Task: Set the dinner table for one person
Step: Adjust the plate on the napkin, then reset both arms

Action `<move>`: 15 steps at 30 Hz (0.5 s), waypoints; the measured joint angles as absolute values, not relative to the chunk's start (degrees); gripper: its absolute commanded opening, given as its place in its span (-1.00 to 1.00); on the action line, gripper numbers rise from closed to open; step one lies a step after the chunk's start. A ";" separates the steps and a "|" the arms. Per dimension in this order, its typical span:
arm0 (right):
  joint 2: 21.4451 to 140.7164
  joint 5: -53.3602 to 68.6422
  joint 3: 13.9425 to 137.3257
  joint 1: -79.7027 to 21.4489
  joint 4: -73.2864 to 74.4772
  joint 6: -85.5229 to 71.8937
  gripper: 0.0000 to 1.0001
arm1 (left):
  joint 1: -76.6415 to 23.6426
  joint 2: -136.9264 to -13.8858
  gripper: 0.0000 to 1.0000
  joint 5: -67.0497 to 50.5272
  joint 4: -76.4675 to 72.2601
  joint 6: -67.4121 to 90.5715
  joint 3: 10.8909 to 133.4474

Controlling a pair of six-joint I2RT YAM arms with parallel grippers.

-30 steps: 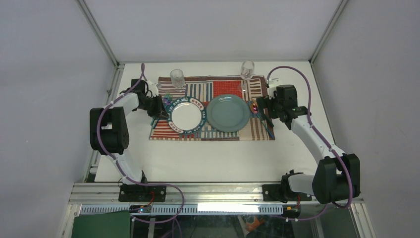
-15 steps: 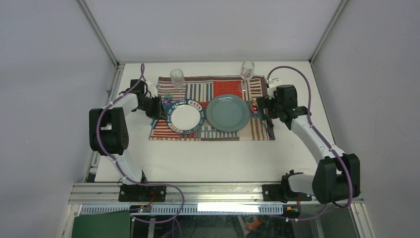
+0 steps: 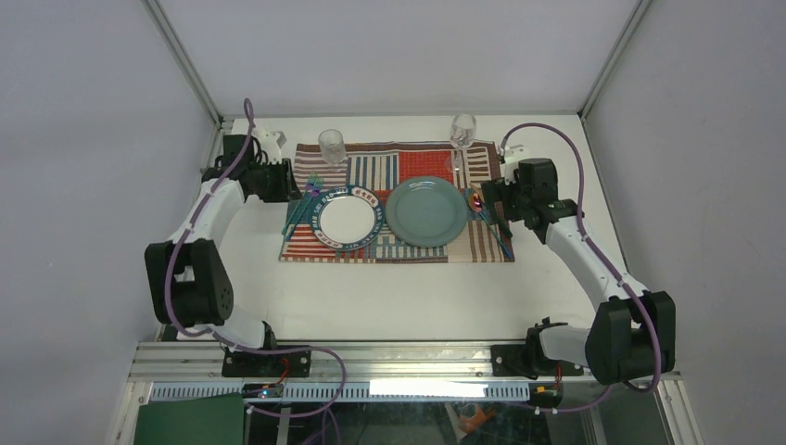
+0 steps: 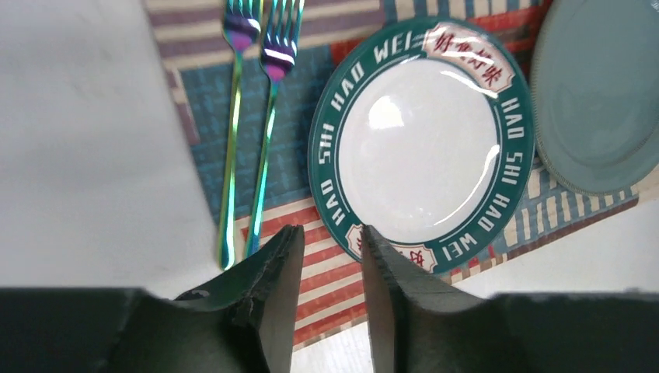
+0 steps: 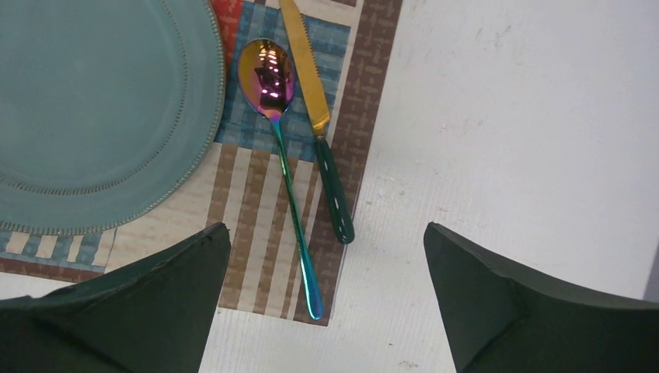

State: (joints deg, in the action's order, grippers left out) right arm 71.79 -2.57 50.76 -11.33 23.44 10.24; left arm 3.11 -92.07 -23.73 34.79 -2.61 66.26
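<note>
On the white dinner table (image 3: 389, 297) lies a striped placemat (image 3: 399, 252). It carries a white plate with a green lettered rim (image 3: 348, 219) and, to its right, a teal plate (image 3: 426, 211). Two iridescent forks (image 4: 233, 148) lie side by side left of the white plate (image 4: 420, 148). An iridescent spoon (image 5: 268, 74) and a gold knife with a dark green handle (image 5: 307, 70) lie right of the teal plate (image 5: 93, 109). My left gripper (image 4: 330, 229) hovers over the mat's left edge, narrowly open and empty. The right gripper (image 5: 325, 227) hangs wide open above the knife.
A glass tumbler (image 3: 331, 146) stands at the mat's far left edge and a wine glass (image 3: 462, 130) at its far right. Aluminium frame rails (image 3: 408, 357) run along the table's near edge, and grey walls close in both sides.
The left gripper has opened and drawn back from the white plate's left edge, up and toward the far left. The plate now lies flat. The right arm has not moved.
</note>
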 measured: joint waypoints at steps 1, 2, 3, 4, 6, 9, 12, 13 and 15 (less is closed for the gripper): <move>71.35 -3.18 50.76 -11.33 23.40 10.28 0.99 | 3.11 -89.69 0.19 -22.94 34.61 -3.05 66.46; 70.67 -4.25 50.74 -11.33 23.27 10.48 0.99 | 3.11 -86.96 0.47 -21.71 34.24 -3.73 66.61; 69.67 -5.67 50.70 -11.29 22.87 10.68 0.99 | 3.09 -83.74 0.74 -19.90 33.52 -4.34 66.63; 68.51 -7.27 50.57 -11.16 22.22 11.00 0.99 | 3.09 -80.18 0.92 -17.21 32.36 -4.75 66.63; 65.45 -10.74 49.52 -10.66 19.49 12.03 0.99 | 3.46 -73.89 0.98 -12.49 29.43 -5.69 66.48; 60.66 -16.14 47.00 -8.05 13.87 13.47 0.99 | 5.61 -65.32 0.98 -7.09 22.59 -5.78 65.12; 59.48 -16.99 45.21 -2.59 9.56 13.19 0.99 | 7.53 -61.76 0.98 -4.32 16.23 -5.82 61.71; 59.64 -16.84 44.80 -0.69 8.82 12.99 0.99 | 7.64 -61.34 0.98 -3.70 14.20 -5.85 59.77; 60.05 -15.51 43.31 3.53 6.94 12.23 0.99 | 7.68 -61.25 0.98 -2.85 10.59 -5.74 55.40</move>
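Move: The white plate with the patterned green rim lies about 11 cm to the left hand's right, nearly level with it and 8 cm below. From that hand the two forks lie just 2 cm ahead, the grey plate some 31 cm to the right and 1 cm ahead, and the short glass 14 cm ahead, 8 cm right. From the right hand the patterned plate is roughly 37 cm left and 5 cm ahead, the grey plate 18 cm left and 6 cm ahead, the knife 3 cm left and 5 cm ahead; all three lie about 12 cm below. Up fast and out to its left, the left hand, already clear of the patterned plate, rises about 20 cm before sinking slightly, tipping its fingers up towards level and opening them wide. The right hand swings some 13 cm to its right, away from the grey plate and knife, rising about 7 cm, tilting up and turning clockwise, its fingers staying wide open. ##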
